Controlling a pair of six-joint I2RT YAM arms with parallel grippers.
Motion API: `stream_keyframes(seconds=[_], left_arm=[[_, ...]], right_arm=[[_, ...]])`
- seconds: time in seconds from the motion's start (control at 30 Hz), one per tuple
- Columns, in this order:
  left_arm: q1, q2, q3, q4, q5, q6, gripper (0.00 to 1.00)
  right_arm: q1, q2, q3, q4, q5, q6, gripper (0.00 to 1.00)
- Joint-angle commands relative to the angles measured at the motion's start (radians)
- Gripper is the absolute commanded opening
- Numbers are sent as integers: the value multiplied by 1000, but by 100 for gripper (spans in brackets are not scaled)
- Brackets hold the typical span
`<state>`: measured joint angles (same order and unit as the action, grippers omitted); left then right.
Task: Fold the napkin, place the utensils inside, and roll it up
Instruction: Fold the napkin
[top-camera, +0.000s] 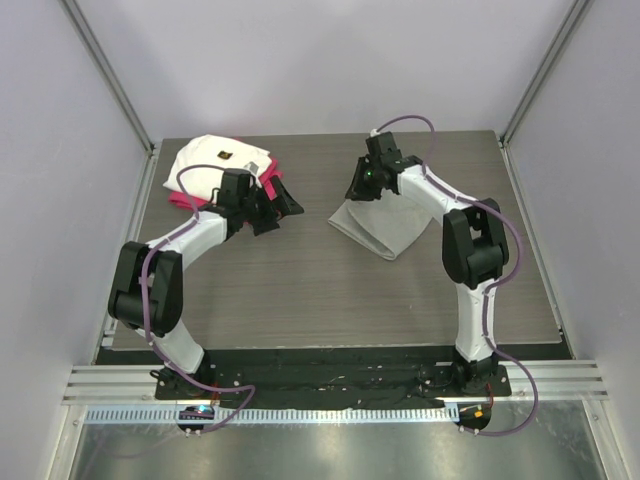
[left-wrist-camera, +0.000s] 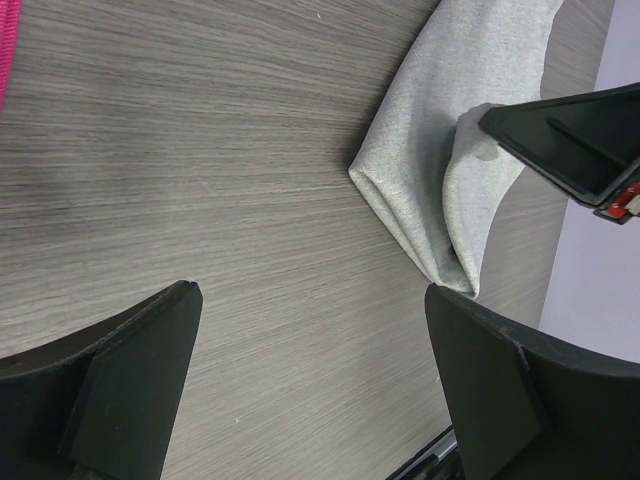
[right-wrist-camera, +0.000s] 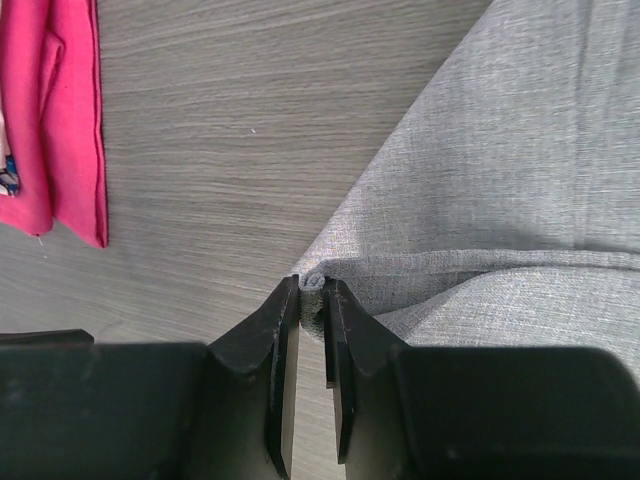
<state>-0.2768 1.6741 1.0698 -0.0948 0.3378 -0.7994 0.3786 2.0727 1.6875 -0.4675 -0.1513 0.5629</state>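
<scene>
The light-grey napkin (top-camera: 385, 228) lies partly doubled over on the right half of the wooden table. My right gripper (top-camera: 364, 183) is shut on its lifted corner; in the right wrist view the gripper (right-wrist-camera: 312, 283) pinches a small bunch of the napkin (right-wrist-camera: 500, 150). My left gripper (top-camera: 276, 210) hangs wide open above bare wood left of the napkin, holding nothing. The left wrist view shows that gripper (left-wrist-camera: 310, 292) with the napkin (left-wrist-camera: 430, 170) beyond it and the right gripper's finger (left-wrist-camera: 570, 140) on the cloth. The utensils are out of view.
A folded white cloth (top-camera: 215, 160) with a small dark mark lies at the back left on a magenta-red cloth (top-camera: 272, 188), close behind my left gripper. The red cloth (right-wrist-camera: 60, 110) also shows in the right wrist view. Pale walls enclose the table (top-camera: 300, 290).
</scene>
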Motion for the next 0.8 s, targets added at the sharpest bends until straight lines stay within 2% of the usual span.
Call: stream_keyframes(seconds=[0.0, 0.33, 0.43, 0.47, 0.53, 0.6, 0.77], left_arm=[[8, -16, 21, 10, 20, 20, 100], [10, 18, 48, 13, 32, 20, 100], [10, 32, 58, 17, 36, 22, 100], [10, 38, 59, 17, 38, 22, 100], [10, 56, 70, 21, 44, 22, 100], [8, 71, 84, 24, 49, 14, 100], [-4, 140, 140, 35, 59, 11, 100]], right_arm=[[20, 16, 52, 7, -21, -9, 21], [45, 36, 41, -5, -25, -32, 24], [43, 44, 54, -7, -40, -43, 39], [45, 43, 66, -7, -45, -50, 49], [46, 33, 80, -13, -48, -75, 57], [46, 20, 106, -28, -47, -93, 64], [46, -65, 91, -68, 13, -168, 67]])
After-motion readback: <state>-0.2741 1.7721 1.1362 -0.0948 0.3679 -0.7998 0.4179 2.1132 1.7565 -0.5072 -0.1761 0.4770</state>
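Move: The right hand holds the lifted edge of the napkin's flap, and the napkin's left corner, where that edge is going, lies about 4 cm to its left, 2 cm back and 3 cm below. The napkin's middle is some 7 cm to the hand's right and 3 cm back, and the pink cloth about 23 cm to its left and 2 cm farther out. From the left hand the same corner is roughly 8 cm to the right, level with it, 5 cm lower. The right hand lays the flap's pinched edge down towards the napkin's left corner, sinking about 2 cm while easing some 2 cm left and a little back, then its fingers spread to let the cloth go and it lifts nearly 2 cm again, edging forward. Late on, the left hand, fingers still wide open, starts down and forward by about 2 cm over the bare table left of the napkin. ##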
